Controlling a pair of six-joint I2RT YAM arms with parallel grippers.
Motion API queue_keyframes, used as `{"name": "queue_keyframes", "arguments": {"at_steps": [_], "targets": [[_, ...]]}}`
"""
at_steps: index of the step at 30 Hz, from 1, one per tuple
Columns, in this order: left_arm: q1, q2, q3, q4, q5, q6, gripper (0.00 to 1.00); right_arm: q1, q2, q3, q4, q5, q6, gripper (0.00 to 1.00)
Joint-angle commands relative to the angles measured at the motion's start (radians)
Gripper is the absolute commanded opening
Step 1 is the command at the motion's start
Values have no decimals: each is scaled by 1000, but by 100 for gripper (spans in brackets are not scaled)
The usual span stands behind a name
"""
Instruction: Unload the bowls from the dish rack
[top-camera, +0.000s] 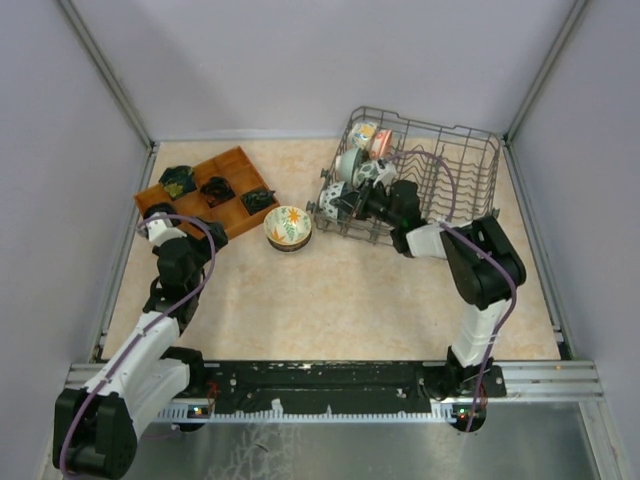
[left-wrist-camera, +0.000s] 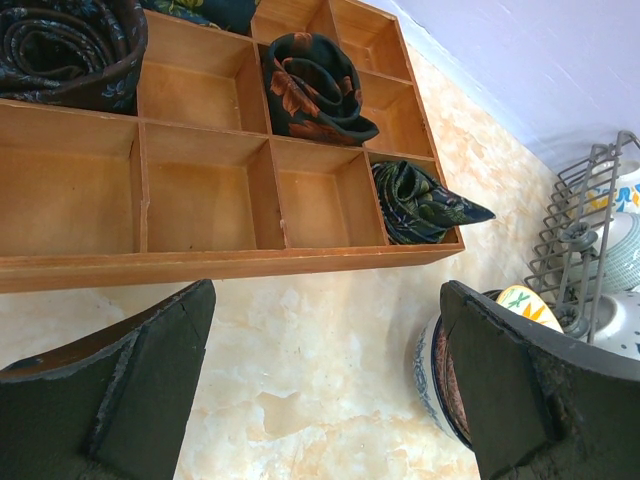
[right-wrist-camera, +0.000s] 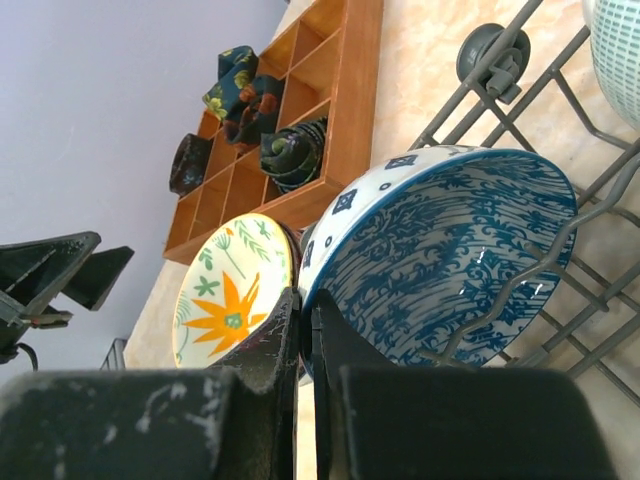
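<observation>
In the right wrist view my right gripper (right-wrist-camera: 308, 310) is shut on the rim of a blue-white floral bowl (right-wrist-camera: 450, 250), which stands on edge in the near left corner of the grey wire dish rack (right-wrist-camera: 520, 60). From above, that gripper (top-camera: 345, 200) reaches into the dish rack (top-camera: 460, 170), where a pale teal bowl (top-camera: 352, 163) and another bowl (top-camera: 366, 133) stand further back. A cream bowl with an orange flower (top-camera: 288, 227) sits on the table left of the rack. My left gripper (left-wrist-camera: 325, 380) hangs open over bare table, its right finger next to that bowl (left-wrist-camera: 432, 370).
A brown wooden compartment tray (top-camera: 215, 190) holding dark rolled cloths lies at the back left, just beyond my left gripper. Grey walls close in the table on three sides. The rack fills the back right corner.
</observation>
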Motion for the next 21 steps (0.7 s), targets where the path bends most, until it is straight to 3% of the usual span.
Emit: {"name": "queue_keyframes", "arguments": {"at_steps": [1,15,17,21], "targets": [[6,-13,1,20,-4,10,99,-11,-143,25,178,-33,6,0],[6,-43,8,0,2,12,99,18,-225,63,146,-97,-25,0],[5,-55,10,-11,-5,16,99,51,-246,104,41,-104,-100,0],[7,-78,22,-52,-30,27,99,163,-273,258,-368,-18,-375,0]]}}
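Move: The blue-and-white bowl is already pinched by its rim in the right hand. Its stack, topped by the orange-flower bowl, lies about 13 cm left, 3 cm back and 8 cm below that hand. In the rack, the pale green bowl is some 10 cm straight ahead, the green-leaf bowl 8 cm ahead and 5 cm right, both 4 cm lower. From the idle left hand the stack is roughly 20 cm right, 6 cm ahead and 9 cm down. The blue-and-white bowl is lifted nearly straight up out of the rack's wires by the right hand, about 9 cm, easing back some 3 cm as the fingers tip up by 10 degrees or so. The climb then levels off and the hand starts left, to the stack's side, turning slightly counter-clockwise; the shut fingers keep their pinch on the rim. ##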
